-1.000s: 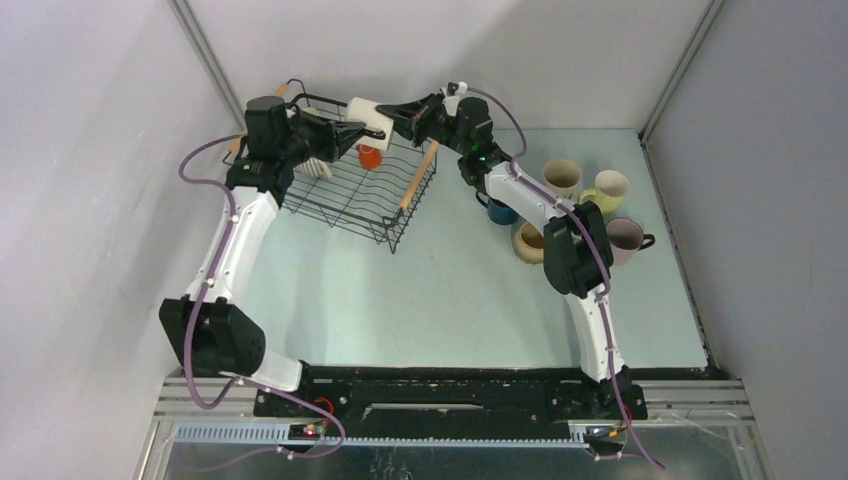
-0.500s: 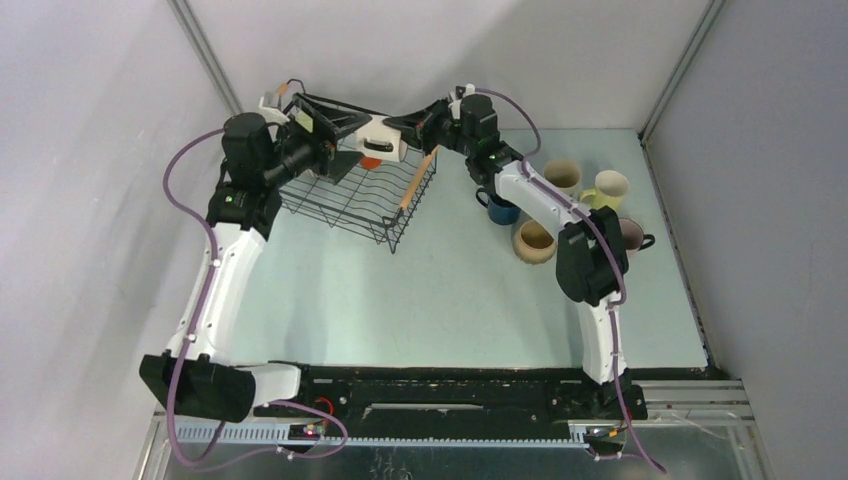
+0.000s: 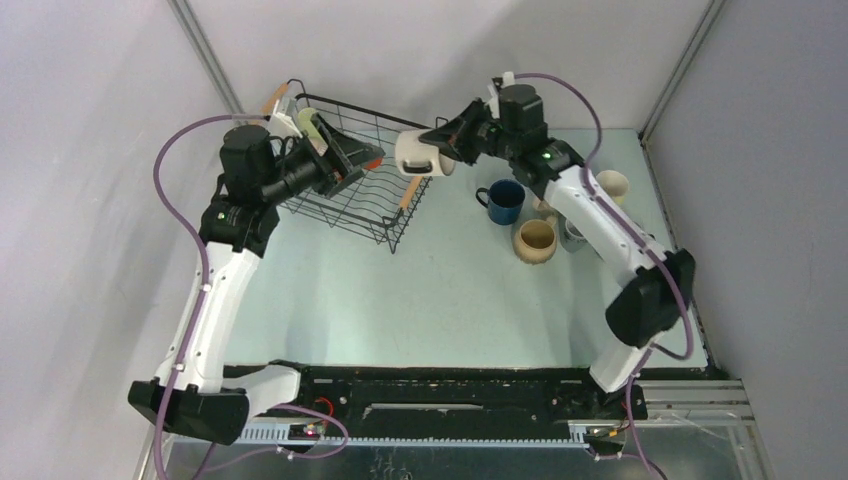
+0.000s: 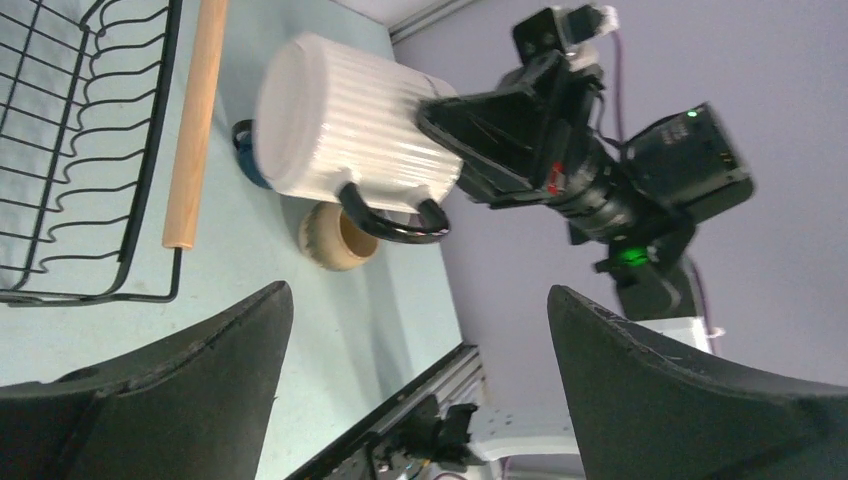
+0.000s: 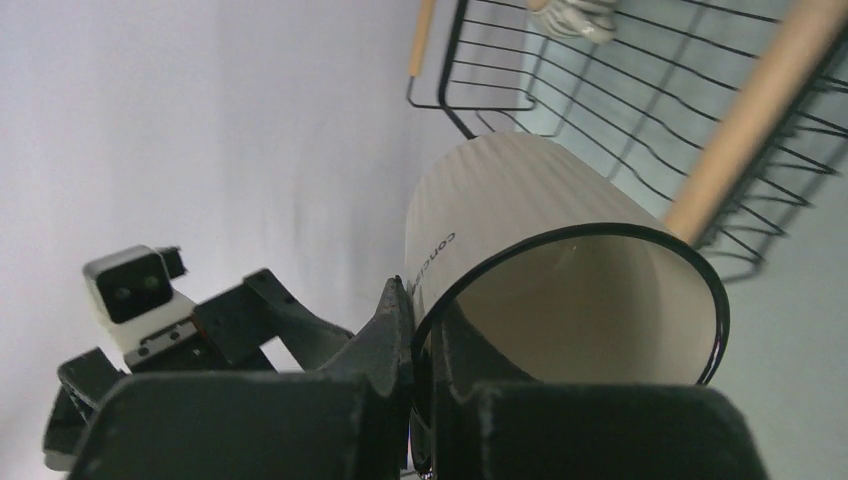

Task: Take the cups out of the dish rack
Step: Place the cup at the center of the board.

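My right gripper (image 3: 447,140) is shut on the rim of a white ribbed cup (image 3: 418,156) with a black handle, one finger inside and one outside. It holds the cup sideways in the air just past the dish rack's right wooden handle (image 3: 411,188). The right wrist view shows the pinch (image 5: 420,312) on the cup (image 5: 520,215). My left gripper (image 3: 356,164) hangs open above the black wire dish rack (image 3: 340,205), holding nothing. From the left wrist, the cup (image 4: 345,125) is well beyond the spread fingers (image 4: 200,385). A striped cup (image 5: 575,15) lies in the rack.
On the table right of the rack stand a navy cup (image 3: 503,200), a tan cup (image 3: 535,241) and a pale yellow cup (image 3: 612,184); the right forearm hides others. Walls close off the left, back and right sides.
The left gripper opened, let go of the white cup and drew back to the left. The right gripper carried the cup rightwards, out past the rack's right handle.
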Tool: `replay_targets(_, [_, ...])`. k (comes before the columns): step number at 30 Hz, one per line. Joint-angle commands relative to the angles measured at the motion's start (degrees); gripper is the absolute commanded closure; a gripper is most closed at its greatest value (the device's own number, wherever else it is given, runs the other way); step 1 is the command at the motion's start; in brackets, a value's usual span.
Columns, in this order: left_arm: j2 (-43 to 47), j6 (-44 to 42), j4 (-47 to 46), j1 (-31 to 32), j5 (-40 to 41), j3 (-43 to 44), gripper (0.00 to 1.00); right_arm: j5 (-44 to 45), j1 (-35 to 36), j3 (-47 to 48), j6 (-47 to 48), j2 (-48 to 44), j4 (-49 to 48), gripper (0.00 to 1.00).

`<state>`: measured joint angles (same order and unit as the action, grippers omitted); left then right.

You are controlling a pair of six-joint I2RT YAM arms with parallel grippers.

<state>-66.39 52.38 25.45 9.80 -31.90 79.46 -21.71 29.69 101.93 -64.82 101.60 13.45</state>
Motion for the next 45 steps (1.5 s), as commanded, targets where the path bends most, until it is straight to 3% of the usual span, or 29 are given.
replay_targets(1, [2.6,-9.3,3.4,1.7,1.1,1.9,0.00,2.6,-1.9,-4.3,9.7,-10.8,8.2,1.00])
replay_targets(10, [3.0,-14.4,5.1,6.2,4.5,2.1,0.00,5.0,-3.3,-12.5,24.9,-22.2,25.0,1.00])
replay_targets(15, [2.8,-17.6,7.3,10.0,8.3,2.3,0.00,7.5,-2.0,-15.2,31.8,-23.4,26.4,1.00])
replay_targets(25, [5.5,-23.4,13.2,14.4,18.8,1.0,0.00,14.6,1.4,-18.7,43.4,-16.1,23.9,1.00])
replay_targets(45, [9.8,-25.6,14.7,14.4,20.4,-4.0,0.00,25.2,2.7,-17.3,50.9,-0.9,21.7,1.00])
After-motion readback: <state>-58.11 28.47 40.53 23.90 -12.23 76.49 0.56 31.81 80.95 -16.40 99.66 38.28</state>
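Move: The right hand holds the white ribbed cup by its rim, cup on its side. Its place on the table lies some 13 cm to the right, 5 cm back and 30 cm below. The blue mug stands about 17 cm right and 7 cm ahead of the hand, the tan cup 24 cm right and 4 cm back, both some 30 cm below. From the left hand that place is roughly 30 cm right, 5 cm ahead and 34 cm down. Still pinching the white cup by its rim, the right hand swings it back and right, away from the rack, then sinks steeply with a little forward drift towards the spot beside the tan cup, some 25 cm down in all. On the way the wrist rolls about 60 degrees, bringing the fingers from leftward to mostly downward. The empty left hand, open throughout, draws back and down about 5 cm each, rolling. ##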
